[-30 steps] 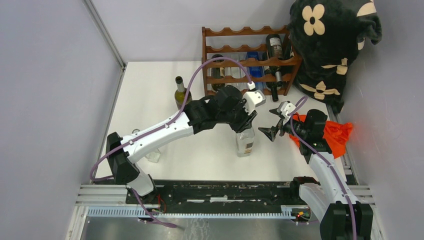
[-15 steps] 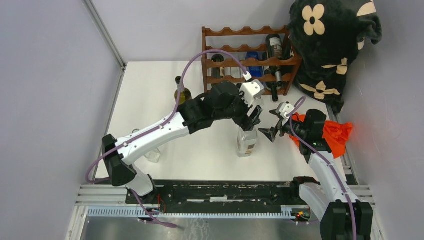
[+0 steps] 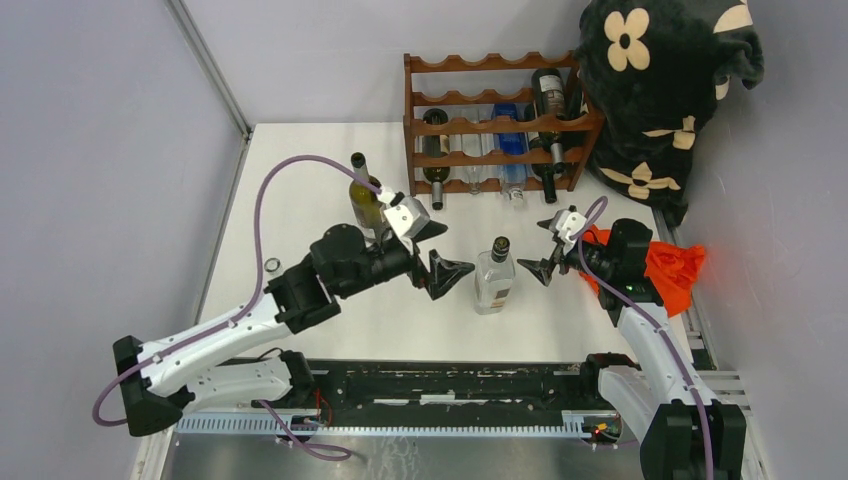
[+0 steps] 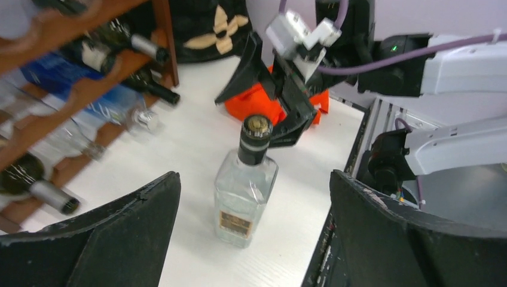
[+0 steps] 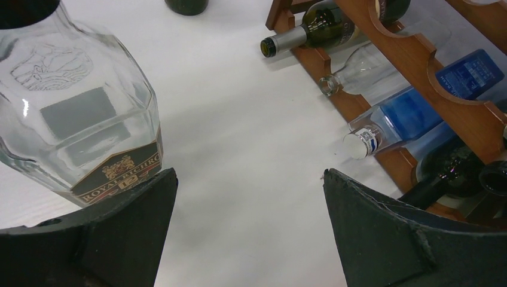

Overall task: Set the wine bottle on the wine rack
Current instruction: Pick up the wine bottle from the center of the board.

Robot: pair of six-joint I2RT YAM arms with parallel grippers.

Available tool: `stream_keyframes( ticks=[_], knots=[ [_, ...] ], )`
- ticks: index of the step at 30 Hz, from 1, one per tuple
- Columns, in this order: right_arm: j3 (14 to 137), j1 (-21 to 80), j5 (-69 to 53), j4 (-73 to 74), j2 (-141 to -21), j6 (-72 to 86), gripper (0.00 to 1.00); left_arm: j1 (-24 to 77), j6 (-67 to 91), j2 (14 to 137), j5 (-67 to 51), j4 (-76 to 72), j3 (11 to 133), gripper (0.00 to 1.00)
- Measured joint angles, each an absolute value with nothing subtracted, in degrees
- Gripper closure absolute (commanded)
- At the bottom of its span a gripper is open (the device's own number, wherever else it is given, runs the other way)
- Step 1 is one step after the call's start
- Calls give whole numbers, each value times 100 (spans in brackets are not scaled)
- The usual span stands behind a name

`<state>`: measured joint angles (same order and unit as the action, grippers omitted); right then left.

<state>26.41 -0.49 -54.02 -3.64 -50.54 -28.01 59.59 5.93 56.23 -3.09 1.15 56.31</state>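
A clear square glass bottle (image 3: 494,277) with a black cap stands upright on the white table, free of both grippers. My left gripper (image 3: 445,250) hangs open just left of it, the bottle (image 4: 245,191) a short way ahead between the wide-spread fingers. My right gripper (image 3: 540,245) is open close to the bottle's right side, and the bottle (image 5: 78,119) shows by its left finger. A dark green wine bottle (image 3: 362,195) stands upright behind my left arm. The reddish-brown wine rack (image 3: 490,98) stands at the back, with several bottles lying in it.
An orange cloth (image 3: 672,270) lies under my right arm. A dark floral blanket (image 3: 660,80) is heaped to the right of the rack. The mouth of an upright clear glass bottle shows near the table's left side. Bottle necks stick out of the rack's lower tier (image 5: 359,140).
My left gripper has opened, let go of the clear bottle's neck and drawn back to the left. The bottle stays upright. The right arm has not moved.
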Motion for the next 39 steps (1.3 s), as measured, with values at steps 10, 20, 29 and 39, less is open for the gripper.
stream_keyframes(
  ticks=[10, 20, 29, 39],
  knots=[
    [2611, -49, -5516, -228, -5151, -3350, 2, 6071, 976, 5758, -521, -794, 3972, 0],
    [2604, -49, -5500, -137, -5148, -3671, 2, 6383, 816, 5564, -336, -2095, 2655, 0],
    [2558, -49, -5502, -117, -5151, -3747, 2, 6383, 432, 5625, 486, -2895, 2174, 0],
    [2534, -49, -5518, -119, -5192, -3763, 2, 6383, 467, 5911, 840, -3474, 1874, 0]
  ],
)
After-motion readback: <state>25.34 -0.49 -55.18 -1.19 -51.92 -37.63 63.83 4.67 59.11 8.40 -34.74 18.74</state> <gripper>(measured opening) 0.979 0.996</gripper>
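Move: The clear bottle stands about 4 cm ahead of the left hand, 8 cm to its right and some 22 cm below it. From the left hand, the green bottle lies roughly 18 cm ahead and 17 cm left, and the middle of the wine rack about 35 cm ahead and 11 cm right, both some 20 cm lower. From the right hand, the clear bottle is about 8 cm left, 5 cm back and 4 cm lower. Down goes the open left hand, fast at first and about 18 cm in all, to the left side of the clear bottle. It draws back some 3.5 cm on the way and then comes forward again as much, swinging its fingers counter-clockwise, and stops short of the glass. The open right hand sinks a little on the bottle's other side, rolling slightly. ##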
